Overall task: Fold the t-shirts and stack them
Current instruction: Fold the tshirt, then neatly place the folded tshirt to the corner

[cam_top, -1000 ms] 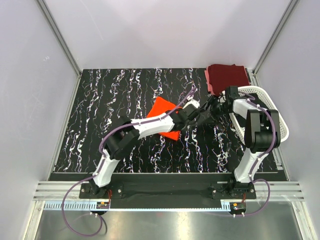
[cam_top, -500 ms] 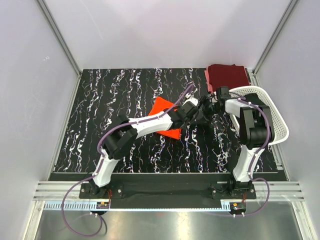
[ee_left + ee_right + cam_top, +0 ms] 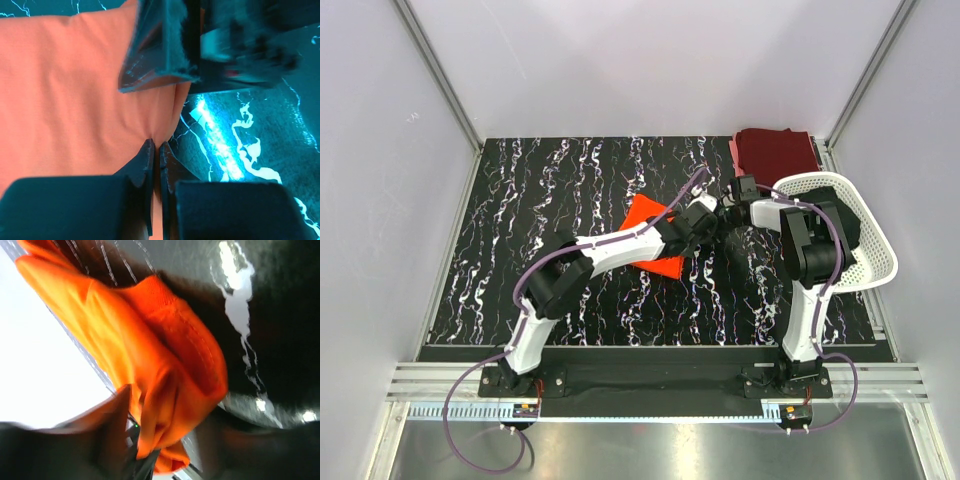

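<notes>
A folded bright orange t-shirt (image 3: 645,240) lies mid-table. My left gripper (image 3: 705,222) is at its right edge. In the left wrist view that gripper (image 3: 156,146) is shut, pinching the orange cloth (image 3: 75,100) at its border. My right gripper (image 3: 725,212) meets it from the right. In the right wrist view, a bunched orange corner (image 3: 165,370) sits between my right gripper's (image 3: 165,440) blurred fingers, which stand apart around it. A folded dark maroon t-shirt (image 3: 775,155) rests at the back right corner.
A white perforated basket (image 3: 868,240) stands at the right table edge, behind my right arm. The black marbled tabletop (image 3: 540,220) stretches left of the orange shirt. Grey walls close in the back and both sides.
My right gripper has swung left from beside the basket to the orange shirt's right edge, and its jaws have narrowed. The left gripper stayed shut and barely moved.
</notes>
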`<action>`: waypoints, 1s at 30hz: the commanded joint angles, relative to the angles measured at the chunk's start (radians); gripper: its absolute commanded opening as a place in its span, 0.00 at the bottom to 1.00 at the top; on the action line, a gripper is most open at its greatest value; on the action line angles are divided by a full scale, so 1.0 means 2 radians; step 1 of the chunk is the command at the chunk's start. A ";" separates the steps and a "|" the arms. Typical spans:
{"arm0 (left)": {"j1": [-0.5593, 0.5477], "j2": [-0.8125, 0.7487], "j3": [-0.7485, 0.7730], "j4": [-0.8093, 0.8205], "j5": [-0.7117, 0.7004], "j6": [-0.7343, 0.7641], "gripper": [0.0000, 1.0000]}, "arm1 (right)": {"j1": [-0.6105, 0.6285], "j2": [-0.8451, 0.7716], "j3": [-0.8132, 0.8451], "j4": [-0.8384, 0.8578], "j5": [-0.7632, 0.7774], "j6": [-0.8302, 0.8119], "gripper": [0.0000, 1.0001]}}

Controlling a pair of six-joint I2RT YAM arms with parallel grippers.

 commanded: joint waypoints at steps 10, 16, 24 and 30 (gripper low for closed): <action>0.040 -0.135 -0.076 0.055 0.108 -0.037 0.43 | 0.010 0.002 0.093 -0.061 0.071 -0.133 0.00; 0.089 -0.293 -0.187 0.065 0.156 -0.052 0.45 | 0.010 0.001 0.240 -0.239 0.173 -0.334 0.00; 0.129 -0.437 -0.313 0.086 0.180 -0.076 0.47 | 0.008 0.043 0.423 -0.368 0.328 -0.481 0.00; 0.139 -0.461 -0.343 0.071 0.184 -0.063 0.48 | 0.002 0.086 0.521 -0.349 0.388 -0.554 0.00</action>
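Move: The right hand's half-open fingers straddle a fold at the orange t-shirt's right edge, with the folded shirt's middle about 8 cm to the left, 5 cm nearer and 2 cm below. The dark red pile is roughly 12 cm ahead and 17 cm to the right, the white basket some 29 cm right and 4 cm back. The left fingers still pinch that edge; the shirt's middle lies about 9 cm to their left, 1 cm nearer and 4 cm lower. Nearly in place at first, the right hand closes on the t-shirt's edge, then sweeps forward, up and right towards the red pile, about 13 cm out and 13 cm up, its fingers swinging from leftward to forward and down. The left hand opens to let go once the right has shut, then draws away left, up and a little back, nearly 15 cm sideways, tilting some 30 degrees and sinking slightly at the end. ##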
